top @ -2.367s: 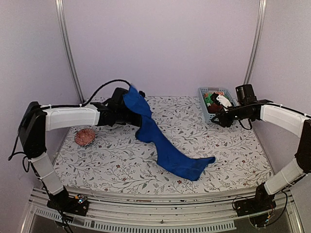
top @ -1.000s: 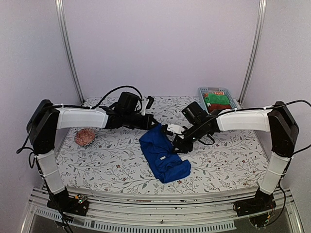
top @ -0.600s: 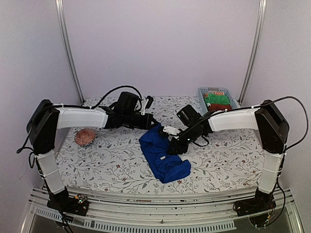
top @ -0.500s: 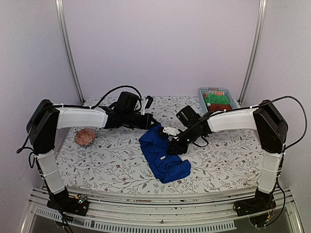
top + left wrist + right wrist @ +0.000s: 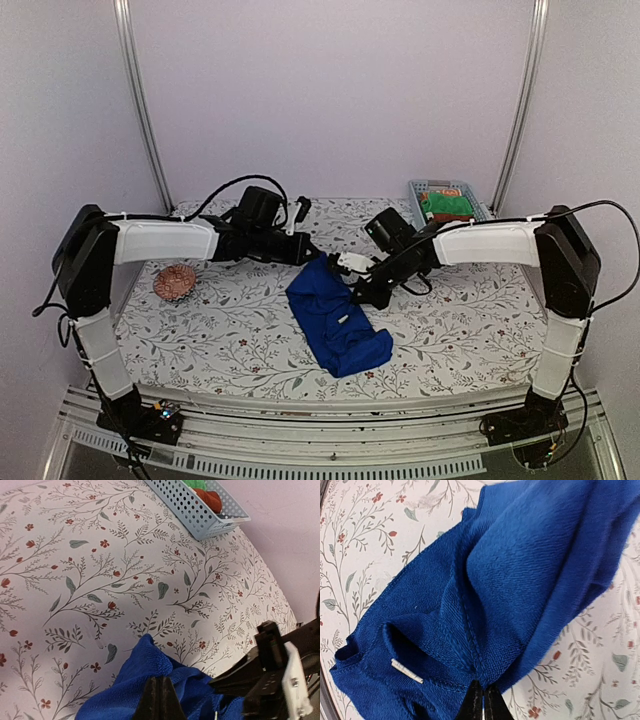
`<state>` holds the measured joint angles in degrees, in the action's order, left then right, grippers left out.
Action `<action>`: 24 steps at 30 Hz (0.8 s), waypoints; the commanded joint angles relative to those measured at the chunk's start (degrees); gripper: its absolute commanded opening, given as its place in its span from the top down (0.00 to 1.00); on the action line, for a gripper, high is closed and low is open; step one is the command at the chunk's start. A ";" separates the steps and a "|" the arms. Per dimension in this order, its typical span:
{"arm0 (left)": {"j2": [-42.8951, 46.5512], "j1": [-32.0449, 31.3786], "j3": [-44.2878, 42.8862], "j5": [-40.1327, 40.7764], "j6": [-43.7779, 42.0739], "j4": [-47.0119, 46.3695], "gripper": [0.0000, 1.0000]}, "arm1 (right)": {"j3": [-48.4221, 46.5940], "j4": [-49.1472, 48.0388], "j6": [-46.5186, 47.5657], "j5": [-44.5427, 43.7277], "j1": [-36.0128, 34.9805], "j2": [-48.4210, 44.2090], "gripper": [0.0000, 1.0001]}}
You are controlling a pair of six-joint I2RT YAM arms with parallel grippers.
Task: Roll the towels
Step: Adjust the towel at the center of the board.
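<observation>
The royal blue towel lies crumpled in a heap at the middle of the table. Its far corner rises to my left gripper, whose jaws are shut on the blue towel. At the heap's right edge, my right gripper is shut, pinching a stitched hem of the blue towel, with a small white tag nearby. A reddish patterned bowl sits near the table's left edge, away from both grippers.
A light blue perforated basket stands at the back right corner, also seen in the left wrist view. It holds a green cloth and an orange cloth. The table has a floral covering.
My right gripper reached the towel's right edge, went from open to shut on the hem, and drew back slightly right. The left gripper stayed shut and barely moved.
</observation>
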<state>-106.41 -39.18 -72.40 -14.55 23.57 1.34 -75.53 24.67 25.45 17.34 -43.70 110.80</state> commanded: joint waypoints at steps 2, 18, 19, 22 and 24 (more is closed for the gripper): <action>9.53 1.34 -4.14 5.59 -4.37 6.33 1.00 | -6.77 7.67 7.32 -5.91 0.62 -13.66 0.98; 25.28 -7.12 -5.63 2.78 -4.09 7.29 1.00 | -4.27 16.39 16.03 -9.14 2.54 -36.79 0.98; 23.68 -8.28 -6.20 1.65 -4.27 7.73 1.00 | -2.09 16.50 16.58 -9.21 3.65 -38.75 0.98; 17.23 -9.91 -8.34 -0.35 -5.31 9.89 1.00 | 3.68 16.36 17.25 -10.21 9.34 -42.31 0.98; 12.77 -9.95 -10.12 -0.47 -7.29 11.95 0.87 | 7.23 15.92 17.78 -10.62 14.69 -43.44 0.98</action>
<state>-86.35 -48.45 -80.03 -12.58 19.25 8.56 -73.69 39.11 41.41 9.10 -36.69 70.02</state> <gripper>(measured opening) 0.029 0.026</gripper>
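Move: Both my hands are already shut on the blue towel. Its middle is about 15 cm back from my left hand, 3 cm to its right and 11 cm lower; from my right hand it lies about 7 cm back, 3 cm to the left and 3 cm down. The basket stands some 25 cm ahead of and 17 cm to the right of my right hand. The red patterned bowl is about 29 cm to the left of my left hand, 4 cm nearer me. I whip both hands up together off the board with the blue towel still pinched, nearly 30 cm in about half a second, tipping my fingers some 30 degrees outward from me. Over the top I draw my left hand back about 9 cm and spread my right hand about 12 cm to the right, and both start down again, the left one faster, keeping hold of the towel. ##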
